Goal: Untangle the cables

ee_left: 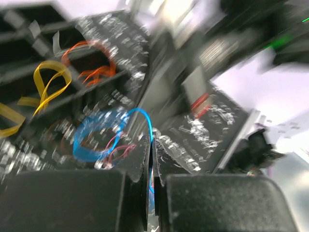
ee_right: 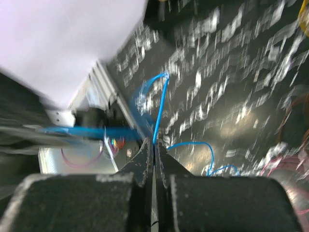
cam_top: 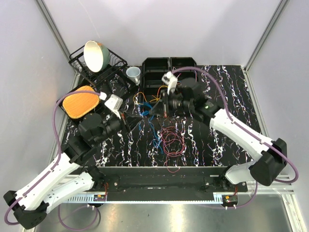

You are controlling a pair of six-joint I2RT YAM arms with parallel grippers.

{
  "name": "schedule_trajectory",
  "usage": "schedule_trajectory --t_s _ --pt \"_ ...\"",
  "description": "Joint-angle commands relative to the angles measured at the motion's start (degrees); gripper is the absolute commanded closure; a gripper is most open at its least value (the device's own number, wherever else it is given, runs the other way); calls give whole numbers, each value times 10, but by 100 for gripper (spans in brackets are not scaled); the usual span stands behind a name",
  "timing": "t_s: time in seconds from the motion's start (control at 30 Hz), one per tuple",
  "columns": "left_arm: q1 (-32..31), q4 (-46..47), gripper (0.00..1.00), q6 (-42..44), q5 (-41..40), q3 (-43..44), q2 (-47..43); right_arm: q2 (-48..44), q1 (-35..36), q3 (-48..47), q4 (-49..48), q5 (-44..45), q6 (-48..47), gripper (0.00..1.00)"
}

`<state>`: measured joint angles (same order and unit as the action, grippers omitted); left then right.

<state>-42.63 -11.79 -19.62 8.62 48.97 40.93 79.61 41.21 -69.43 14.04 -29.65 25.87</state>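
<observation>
The cables (cam_top: 159, 130) lie tangled mid-table: orange (cam_top: 147, 99), blue (cam_top: 150, 129) and maroon-red loops (cam_top: 171, 142). My left gripper (cam_top: 137, 121) reaches in from the left and is shut on a blue cable (ee_left: 145, 118), which runs up between its closed fingertips in the left wrist view (ee_left: 150, 144). Past it lie yellow (ee_left: 46, 84), orange (ee_left: 91, 63) and red (ee_left: 118, 149) loops. My right gripper (cam_top: 153, 110) comes in from the right, close to the left one. It is shut on a blue cable (ee_right: 161, 99) that rises from its tips (ee_right: 155, 143).
A wire dish rack (cam_top: 82, 67) holding a green bowl (cam_top: 94, 55) stands at the back left. A white cup (cam_top: 133, 73) and black bins (cam_top: 169, 65) are behind the tangle. An orange pad (cam_top: 79, 101) lies by the left arm.
</observation>
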Motion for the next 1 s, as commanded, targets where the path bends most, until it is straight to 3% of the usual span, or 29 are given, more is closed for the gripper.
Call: schedule_trajectory --t_s 0.0,0.07,0.13,0.23,0.4,0.6,0.77,0.97 --pt "0 -27 82 -48 -79 -69 -18 -7 3 -126 46 69 -56 100" --pt "0 -38 46 -66 -70 -85 -11 6 1 -188 70 93 -68 100" --pt "-2 -77 34 -84 -57 -96 11 17 0 -246 85 112 -76 100" --pt "-14 -158 22 -125 -102 -86 31 36 -5 -315 105 143 -92 100" --pt "-14 -304 18 -155 -178 -49 14 76 -18 -401 136 186 -109 100" --pt "-14 -379 16 -141 -216 -20 -67 134 -40 -494 163 234 -121 100" --pt "-14 -363 13 -140 -249 -35 -120 192 -57 -571 190 258 -126 100" --pt "0 -370 11 -149 -268 -34 -118 265 -73 -647 204 282 -144 100"
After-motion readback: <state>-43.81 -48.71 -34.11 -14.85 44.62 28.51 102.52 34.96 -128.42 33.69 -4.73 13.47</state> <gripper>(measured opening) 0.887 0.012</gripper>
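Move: The right hand, with the blue cable in its shut fingers, has the left column of the black bins about 26 cm ahead, 2 cm to its right and 24 cm below. The yellow cable lies at that column's near end, roughly 19 cm ahead and 4 right; the red one is some 19 ahead and 15 right. On the table, the pink coil is about 3 cm back and 10 right. From the left hand that column is some 29 cm ahead, 7 right, 29 below. The left fingers open wide and let go of the blue cable; that hand drops about 17 cm, turns back up a little, and draws off to the left, its fingertips tipping down. The right hand keeps its pinch and lifts the cable some 20 cm, then carries it forward about 17 cm in all towards the bins, swinging clockwise and tipping its fingers up. ##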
